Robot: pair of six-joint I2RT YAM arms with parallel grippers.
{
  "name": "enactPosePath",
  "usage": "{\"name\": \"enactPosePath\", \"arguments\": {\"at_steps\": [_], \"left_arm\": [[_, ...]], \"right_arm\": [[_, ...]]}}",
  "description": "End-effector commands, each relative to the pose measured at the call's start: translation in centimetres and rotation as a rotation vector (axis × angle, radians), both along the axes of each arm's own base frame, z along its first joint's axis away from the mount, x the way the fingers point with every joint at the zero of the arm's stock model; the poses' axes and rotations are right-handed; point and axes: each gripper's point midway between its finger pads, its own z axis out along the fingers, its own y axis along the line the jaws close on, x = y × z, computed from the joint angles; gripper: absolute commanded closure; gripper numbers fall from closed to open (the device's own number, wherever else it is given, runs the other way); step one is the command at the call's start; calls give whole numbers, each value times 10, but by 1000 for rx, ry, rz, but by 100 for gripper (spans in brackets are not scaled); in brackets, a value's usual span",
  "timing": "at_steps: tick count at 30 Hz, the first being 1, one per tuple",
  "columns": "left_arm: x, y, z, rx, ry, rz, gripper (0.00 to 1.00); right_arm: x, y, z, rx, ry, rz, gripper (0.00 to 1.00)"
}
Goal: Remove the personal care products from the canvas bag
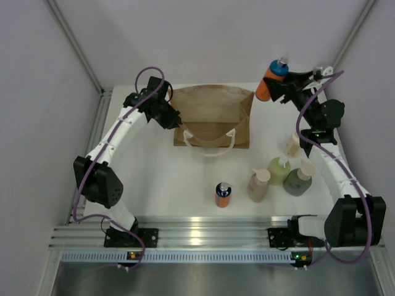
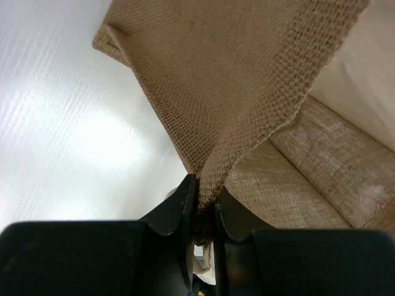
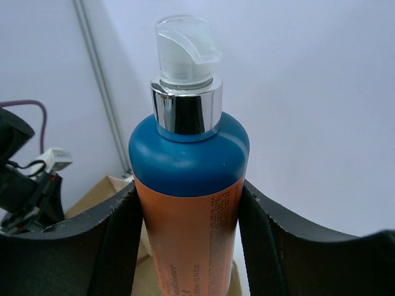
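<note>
The tan canvas bag stands at the back middle of the table, white handle toward me. My left gripper is shut on the bag's left edge; the left wrist view shows burlap fabric pinched between the jaws of that gripper. My right gripper is shut on an orange bottle with a blue shoulder, held in the air right of the bag. In the right wrist view the bottle sits between both pads. Another orange bottle stands at the front middle.
Several bottles stand at the right: pinkish-beige, yellow-green, dark green and cream, partly behind the right arm. Grey walls close in the table on three sides. A metal rail runs along the near edge.
</note>
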Motion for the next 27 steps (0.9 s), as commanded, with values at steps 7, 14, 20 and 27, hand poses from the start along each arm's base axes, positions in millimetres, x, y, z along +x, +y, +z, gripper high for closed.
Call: {"name": "enactPosePath", "arguments": {"at_steps": [7, 14, 20, 27], "left_arm": [[11, 7, 44, -30, -109, 63, 68], [12, 8, 51, -15, -135, 38, 34], [14, 16, 84, 15, -230, 10, 1], [5, 25, 118, 71, -328, -46, 1]], "right_arm": [[-12, -69, 5, -105, -101, -261, 100], [6, -98, -16, -102, -64, -327, 100], [22, -106, -42, -97, -1, -305, 100], [39, -148, -69, -122, 52, -403, 100]]}}
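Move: Beyond the cream bottle lies the free table that the right hand's held blue-and-orange bottle is heading over, about 4 cm ahead, 14 cm to the right and 35 cm below. The cream bottle stands some 6 cm back and 12 cm right of that hand, the yellow-green bottle 17 cm back and 7 cm right, both about 35 cm below. The left hand has the canvas bag's rim in its fingers; the bag's middle is about 12 cm right, 3 cm ahead and 11 cm below. Carrying the held bottle away from the bag, the right hand swings some 12 cm right while sinking about as far, and works about 4 cm forward; its wrist turns about 20 degrees clockwise, fingers tipping down. The left hand opens wide, lets go of the bag's rim and rises about 8 cm off it, quickest at the end. ##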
